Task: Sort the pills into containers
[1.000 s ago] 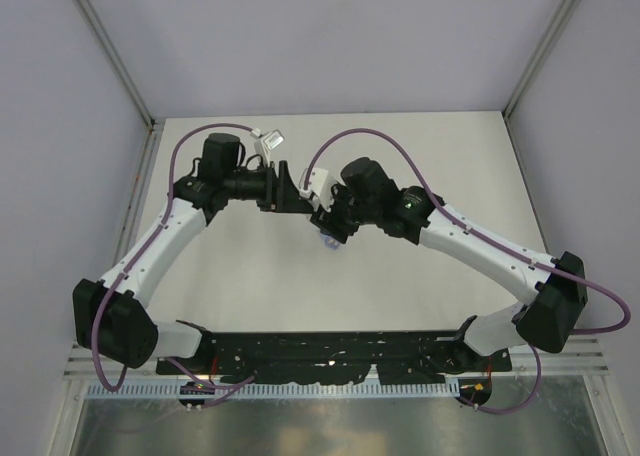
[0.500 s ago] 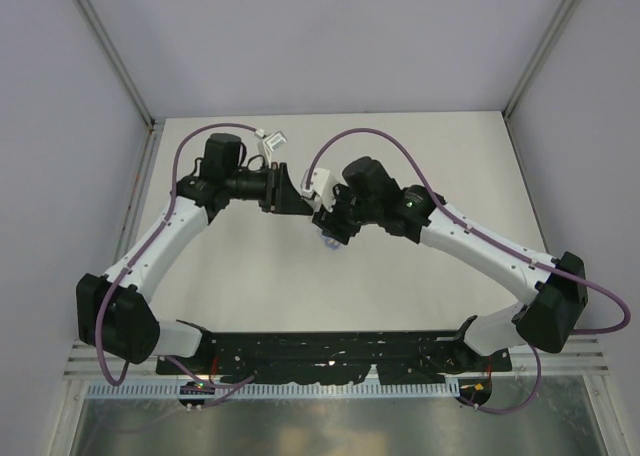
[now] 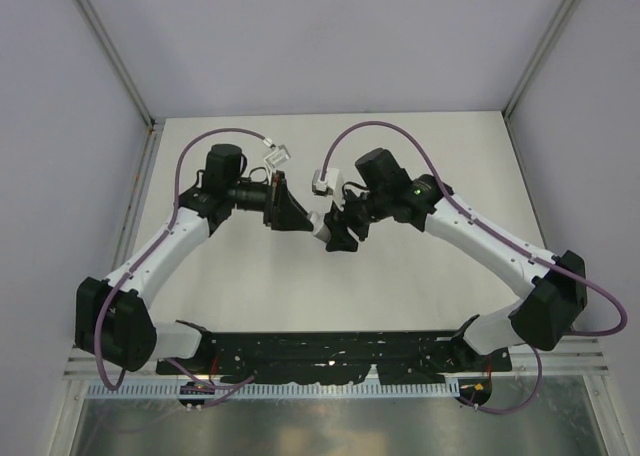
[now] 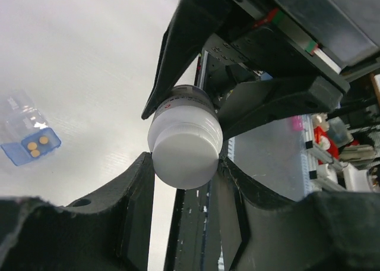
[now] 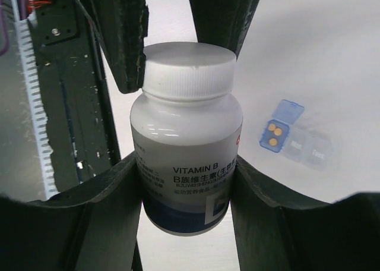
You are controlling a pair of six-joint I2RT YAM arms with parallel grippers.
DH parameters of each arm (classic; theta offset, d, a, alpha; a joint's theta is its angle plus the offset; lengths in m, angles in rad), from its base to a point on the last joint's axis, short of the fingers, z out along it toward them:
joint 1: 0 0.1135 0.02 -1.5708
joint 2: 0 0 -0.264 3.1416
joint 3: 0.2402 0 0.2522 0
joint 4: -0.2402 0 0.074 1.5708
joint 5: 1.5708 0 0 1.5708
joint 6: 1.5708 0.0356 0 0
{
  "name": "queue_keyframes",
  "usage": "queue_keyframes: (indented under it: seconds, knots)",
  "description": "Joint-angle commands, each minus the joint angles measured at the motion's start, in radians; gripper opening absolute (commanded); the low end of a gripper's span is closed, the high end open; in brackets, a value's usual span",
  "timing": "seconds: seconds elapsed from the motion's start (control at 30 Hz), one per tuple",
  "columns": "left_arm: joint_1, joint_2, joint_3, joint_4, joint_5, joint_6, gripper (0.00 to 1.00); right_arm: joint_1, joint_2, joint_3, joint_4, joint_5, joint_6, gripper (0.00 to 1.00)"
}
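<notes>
A white bottle (image 5: 187, 164) with a blue-banded "VITAMIN B" label hangs above the table, and my right gripper (image 5: 187, 173) is shut on its body. The bottle's white cap (image 4: 185, 155) sits between the fingers of my left gripper (image 4: 185, 170), which is shut on it. From above, the left gripper (image 3: 297, 219) and right gripper (image 3: 338, 232) meet nose to nose at mid-table. On the table lies a clear pill box (image 5: 297, 141) with its blue lid (image 4: 29, 146) open. A few yellow pills (image 5: 274, 135) lie in the blue compartment.
A black mounting rail (image 3: 330, 351) runs along the near table edge between the arm bases. Grey enclosure walls and metal posts (image 3: 140, 126) bound the white table on three sides. Purple cables (image 3: 370, 136) loop over both wrists.
The left gripper has narrowed onto the bottle's cap. Both wrists have shifted slightly, bringing the two grippers head-on at mid-table. The right grip on the bottle is unchanged.
</notes>
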Motion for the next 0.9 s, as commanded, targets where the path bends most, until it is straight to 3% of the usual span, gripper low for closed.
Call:
queue_keyframes:
  seconds: [0.0,0.13,0.23,0.3,0.5,0.6,0.8,0.87]
  knots:
    - [-0.040,-0.075,-0.028,0.026,0.088,0.156,0.00,-0.019,0.026,0.085,0.063,-0.253,0.004,0.06]
    - [-0.067,-0.136,-0.068,0.025,0.078,0.239,0.00,-0.036,0.053,0.099,0.030,-0.384,-0.002,0.06]
    - [-0.077,-0.161,-0.082,0.028,0.067,0.255,0.05,-0.036,0.072,0.113,-0.005,-0.427,-0.025,0.06]
    - [-0.076,-0.164,-0.078,0.022,0.065,0.255,0.14,-0.036,0.078,0.122,-0.022,-0.449,-0.036,0.06]
    - [-0.076,-0.155,-0.035,-0.053,-0.005,0.284,0.63,-0.036,0.070,0.116,-0.036,-0.414,-0.053,0.06]
    - [-0.067,-0.152,-0.015,-0.043,-0.042,0.211,0.78,-0.036,0.043,0.092,0.004,-0.354,-0.034,0.06]
    - [-0.022,-0.158,-0.008,0.074,-0.074,0.003,0.89,-0.033,0.012,0.061,0.062,-0.207,0.001,0.06]
    - [-0.021,-0.158,0.008,0.044,-0.154,-0.031,0.90,-0.030,-0.002,0.049,0.082,-0.151,0.010,0.06]
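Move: The left fingers, pointing to the robot's right, already grip the bottle's white cap right at the hand; the bottle's body lies some 4 cm to the right of that hand and 3 cm lower. The right hand already holds this body, the cap lying about 4 cm left, 3 cm up and 1 cm ahead of it. The open pill case lies on the table, about 10 cm ahead of the right hand, level with it sideways and roughly 19 cm below. Back towards the base both hands swing together by about 4 cm, rolling against each other some 15 degrees each, the left hand turning the cap the closing way while the right keeps its grip on the body. The left fingers then open wide and let go of the cap; both hands ease forward again and begin to roll back, the right carrying the bottle by nearly 3 cm. ##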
